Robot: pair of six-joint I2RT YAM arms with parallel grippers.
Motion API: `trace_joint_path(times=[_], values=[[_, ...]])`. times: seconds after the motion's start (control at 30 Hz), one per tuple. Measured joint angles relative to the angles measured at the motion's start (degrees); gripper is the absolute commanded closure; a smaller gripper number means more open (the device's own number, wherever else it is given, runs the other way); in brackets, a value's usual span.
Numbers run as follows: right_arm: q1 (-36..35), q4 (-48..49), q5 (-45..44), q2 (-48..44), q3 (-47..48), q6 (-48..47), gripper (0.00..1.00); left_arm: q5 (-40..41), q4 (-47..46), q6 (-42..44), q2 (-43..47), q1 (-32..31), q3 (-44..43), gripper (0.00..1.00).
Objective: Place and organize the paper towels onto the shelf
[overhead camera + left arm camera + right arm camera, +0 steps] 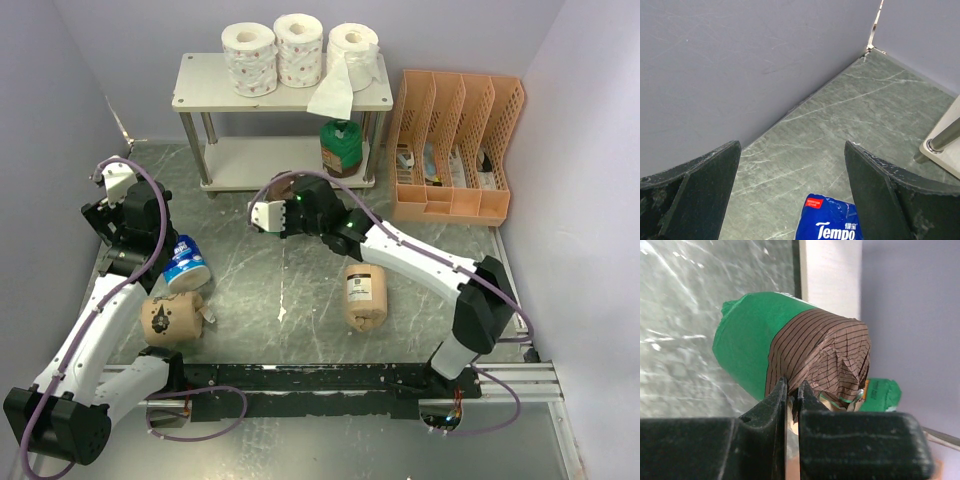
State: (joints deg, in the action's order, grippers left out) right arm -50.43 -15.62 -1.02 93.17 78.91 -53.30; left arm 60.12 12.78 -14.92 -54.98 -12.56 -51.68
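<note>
The shelf (200, 88) stands at the back. Three white paper towel rolls (299, 50) stand on its top board, and the right one trails a loose sheet. A green-wrapped roll (341, 147) stands at the right of the lower board and also shows in the right wrist view (881, 392). My right gripper (792, 386) is shut on the brown-striped end of another green roll (747, 340); in the top view the gripper (270, 216) hides part of that roll. My left gripper (792, 150) is open above the blue roll (832, 222), which lies on the table (185, 262). Two tan rolls (172, 318) (365, 295) lie on the table.
An orange slotted file organizer (455, 150) stands at the back right. Grey walls close in the left, back and right sides. A shelf post (945, 140) shows at the right of the left wrist view. The arm rail (330, 378) runs along the near edge.
</note>
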Motion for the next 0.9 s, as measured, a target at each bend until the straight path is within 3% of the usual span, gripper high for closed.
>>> trace_joint_path(times=[0.23, 0.6, 0.9], values=[[3.82, 5.57, -4.37, 3.23, 0.33, -9.40, 1.00, 0.17, 0.09, -0.07, 0.00, 0.00, 0.00, 0.04], [9.33, 13.92, -5.46, 9.77, 9.11, -18.95, 1.00, 0.81, 0.07, -0.02, -0.35, 0.02, 0.00, 0.04], [11.89, 18.23, -4.66, 19.30, 13.33, -21.22, 1.00, 1.09, 0.09, -0.07, -1.16, 0.87, 0.00, 0.04]])
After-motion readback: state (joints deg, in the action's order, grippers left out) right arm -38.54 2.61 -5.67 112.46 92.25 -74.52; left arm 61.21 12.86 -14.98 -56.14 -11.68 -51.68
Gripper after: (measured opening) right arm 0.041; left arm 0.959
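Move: The right hand holds the green-and-brown paper towel roll. The free spot on the lower shelf it goes for lies about 19 cm ahead, 3 cm to the right and some 10 cm lower. The green roll already shelved stands roughly 10 cm to the right of that spot, level with it; the upper board's middle is about 23 cm straight ahead of the hand and 6 cm above. From the idle left hand the spot is some 23 cm ahead, 40 cm to the right and 17 cm down. Carrying the pinched roll forward about 17 cm, the right hand brings it in over the lower shelf towards the gap beside the shelved green roll. The path arcs: nearly level at first, then up some 5 cm, then down about 4. The wrist lifts the fingertips by roughly 25 degrees and swings them more forward, and the fingers keep their hold. ##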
